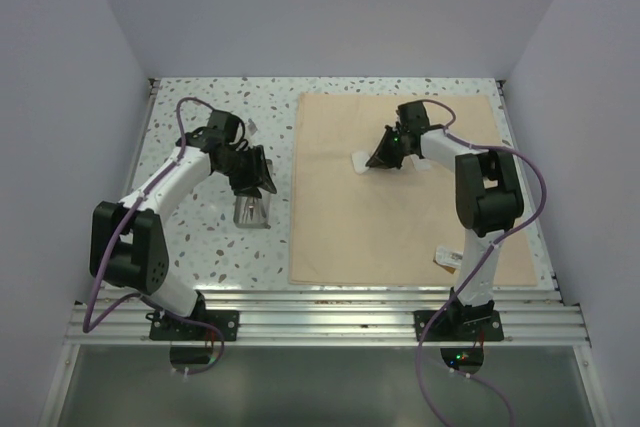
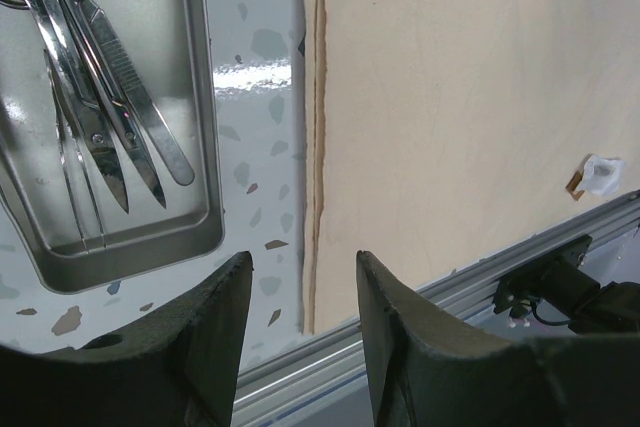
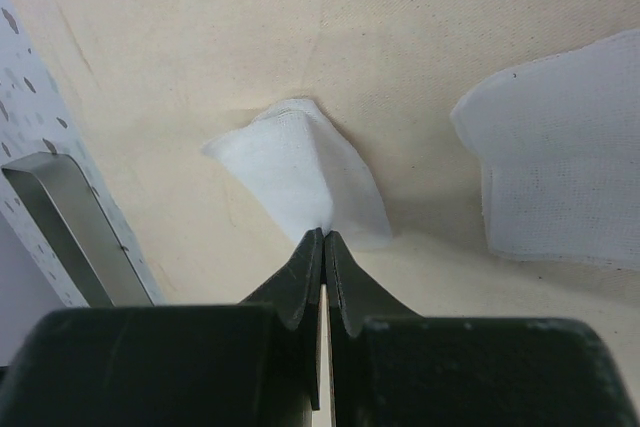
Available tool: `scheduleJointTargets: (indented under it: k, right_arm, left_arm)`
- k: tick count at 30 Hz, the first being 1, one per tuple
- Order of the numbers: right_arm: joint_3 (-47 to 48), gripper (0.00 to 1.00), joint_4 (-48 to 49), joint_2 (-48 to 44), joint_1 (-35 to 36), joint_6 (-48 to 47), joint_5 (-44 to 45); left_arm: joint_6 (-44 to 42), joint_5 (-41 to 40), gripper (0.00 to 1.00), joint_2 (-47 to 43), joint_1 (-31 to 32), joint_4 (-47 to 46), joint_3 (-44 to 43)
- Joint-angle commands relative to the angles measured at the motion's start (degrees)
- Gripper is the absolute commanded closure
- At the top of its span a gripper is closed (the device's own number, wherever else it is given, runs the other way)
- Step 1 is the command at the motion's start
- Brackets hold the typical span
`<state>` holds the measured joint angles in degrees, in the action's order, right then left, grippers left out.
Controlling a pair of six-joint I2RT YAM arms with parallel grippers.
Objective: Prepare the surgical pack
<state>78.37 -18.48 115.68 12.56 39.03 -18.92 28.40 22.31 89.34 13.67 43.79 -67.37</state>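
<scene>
The tan cloth sheet [image 1: 400, 217] lies spread on the right half of the table. My right gripper [image 3: 325, 234] is shut on a corner of a white gauze square [image 3: 300, 167], which bunches up off the cloth [image 3: 300, 27]. A second gauze square [image 3: 560, 167] lies flat to its right. The grey metal tray [image 2: 195, 97] holds the steel scissors [image 2: 70, 57] and the thin forceps [image 2: 140, 117]. It sits on the speckled table left of the cloth. My left gripper [image 2: 303, 259] hangs open and holds nothing, above the tray's right side. A small white packet [image 1: 447, 258] lies near the cloth's front right corner.
White walls close the table in on the left, back and right. An aluminium rail [image 1: 320, 312] carrying both arm bases runs along the near edge. In the top view the tray [image 1: 251, 213] sits partly under the left gripper [image 1: 258, 179].
</scene>
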Motion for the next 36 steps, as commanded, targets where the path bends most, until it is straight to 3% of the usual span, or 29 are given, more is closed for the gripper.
scheduleJointTargets:
  k: [1, 22, 29, 36]
  right_arm:
    - [-0.5, 1.00, 1.3, -0.4, -0.3, 0.0, 2.0]
    - [2.6, 1.00, -1.4, 2.2, -0.7, -2.9, 3.1]
    - [6.2, 0.70, -6.6, -0.4, -0.6, -7.0, 4.0]
    - [13.1, 0.62, -11.3, 1.3, -0.7, -13.7, 3.2]
  left_arm:
    - [0.0, 1.3, 0.50, 0.7, 0.4, -2.0, -2.3]
    - [0.1, 1.4, 0.50, 1.8, 0.7, -2.0, -3.2]
    - [0.2, 1.4, 0.50, 1.9, 1.1, -2.1, -3.3]
    - [0.4, 1.3, 0.50, 1.7, 1.5, -2.3, -3.1]
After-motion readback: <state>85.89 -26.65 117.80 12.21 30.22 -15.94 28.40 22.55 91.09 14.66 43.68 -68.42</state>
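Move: The right hand's shut fingers already hold the first gauze pad by its near edge, low over the beige drape. The pad's middle lies about 1 cm ahead, 2 cm left and 2 cm below. A second pad lies some 6 cm to this hand's right and 1 cm ahead, and a third about 11 cm right, also 1 cm ahead, both some 3 cm lower. From the left hand the first pad is roughly 15 cm ahead, 20 cm right and 10 cm down. Still pinching the first gauze pad, the right hand eases it down about 2 cm towards the drape, drifting roughly 1 cm right. There the fingers open to over a third of their range and let the pad go. The hand then lifts off some 2.5 cm, edging forward about 1 cm, its left side dipping slightly. ##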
